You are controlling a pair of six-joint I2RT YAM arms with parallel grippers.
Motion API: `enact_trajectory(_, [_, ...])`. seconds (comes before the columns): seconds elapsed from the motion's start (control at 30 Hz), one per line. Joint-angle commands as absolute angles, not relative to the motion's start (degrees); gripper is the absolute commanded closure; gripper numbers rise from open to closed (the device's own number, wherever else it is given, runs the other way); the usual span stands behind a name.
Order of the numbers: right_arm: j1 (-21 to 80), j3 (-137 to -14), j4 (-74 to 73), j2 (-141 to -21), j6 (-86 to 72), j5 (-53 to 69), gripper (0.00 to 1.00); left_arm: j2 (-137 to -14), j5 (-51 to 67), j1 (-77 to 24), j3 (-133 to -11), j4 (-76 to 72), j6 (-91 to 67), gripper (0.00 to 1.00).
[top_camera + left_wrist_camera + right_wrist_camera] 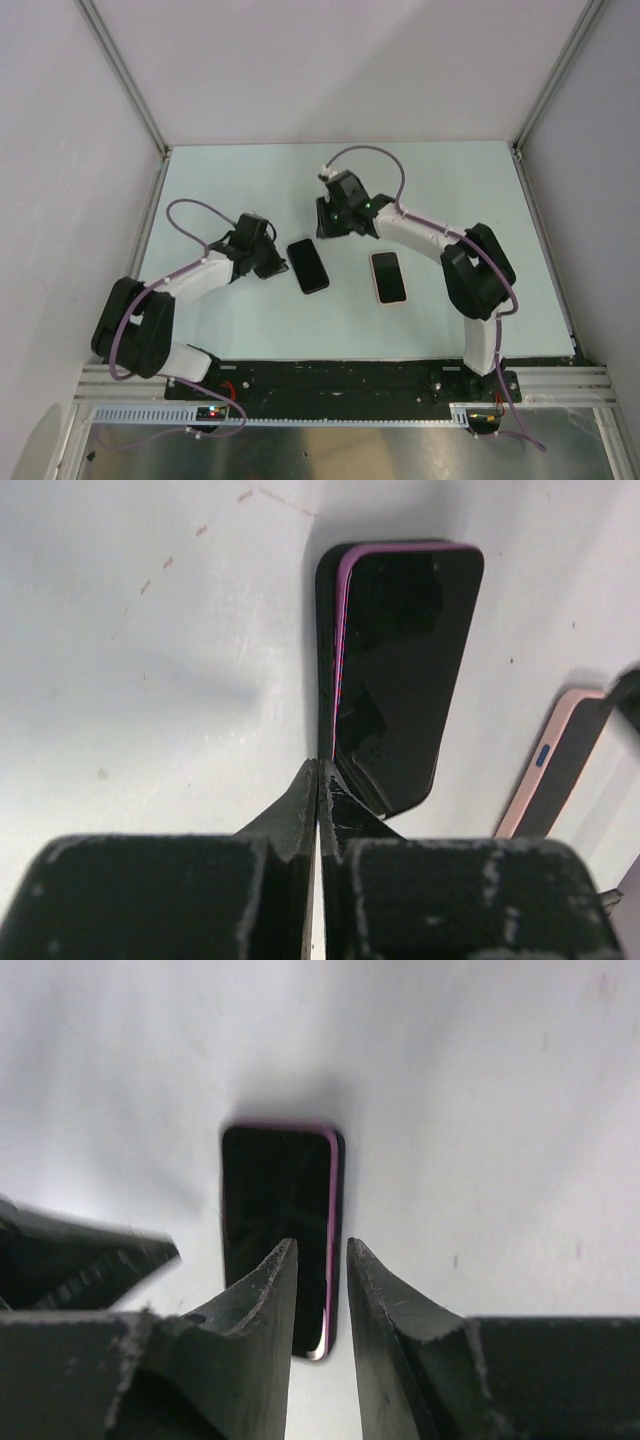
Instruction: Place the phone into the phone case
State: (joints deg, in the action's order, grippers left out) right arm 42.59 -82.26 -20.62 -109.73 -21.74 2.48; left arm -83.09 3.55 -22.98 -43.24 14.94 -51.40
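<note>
A black-screened phone with a purple rim lies flat mid-table on a black phone case, whose edge shows along the phone's left side. How far the phone sits in the case I cannot tell. My left gripper is shut, its tips at the phone's near left corner and holding nothing. My right gripper hangs just to the right of the phone's far end with its jaws a little apart and nothing between them. The left gripper shows blurred at the left of the right wrist view.
A second phone with a pink body lies flat to the right of the black one, and its edge shows in the left wrist view. White walls close off the table at the back and sides.
</note>
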Motion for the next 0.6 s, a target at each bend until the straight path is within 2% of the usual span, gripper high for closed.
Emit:
enact_trajectory(0.0, [39.65, -93.99, -15.03, -117.31, -20.46, 12.25, 0.70, -77.22, 3.06, -25.54, -39.81, 16.12, -50.87, 0.98])
enact_trajectory(0.3, [35.15, -115.09, -15.23, -137.30, -26.21, 30.04, 0.71, -72.31, 3.70, -33.64, -35.66, 16.15, -55.77, 1.00])
enact_trajectory(0.57, [35.08, -116.65, -15.13, -142.71, -27.97, 36.10, 0.71, -77.97, 3.40, -40.13, -38.02, 15.80, -58.23, 1.00])
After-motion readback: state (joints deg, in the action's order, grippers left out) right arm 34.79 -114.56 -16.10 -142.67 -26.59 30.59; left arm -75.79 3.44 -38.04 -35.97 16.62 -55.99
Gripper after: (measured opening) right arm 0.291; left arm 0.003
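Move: The purple phone in its black case lies flat, its middle about 6 cm to the right of the left hand, 2 cm farther out and 4 cm below. From the right hand, already lifted clear, that middle is some 5 cm to the left, 2 cm back and 8 cm below. The pink-cased phone lies about 22 cm to the right of the black case and 3 cm nearer the bases. Forward and left in a quick arc, some 9 cm and 8 cm, the right hand rises a little, then sinks about 9 cm to just beyond the phone's far end, rolling its left side up some 20 degrees, fingers still partly open. Meanwhile the left hand, fingers shut, draws back about 8 cm and right 5 cm around the near left corner to just short of the near end, turning slightly clockwise. ##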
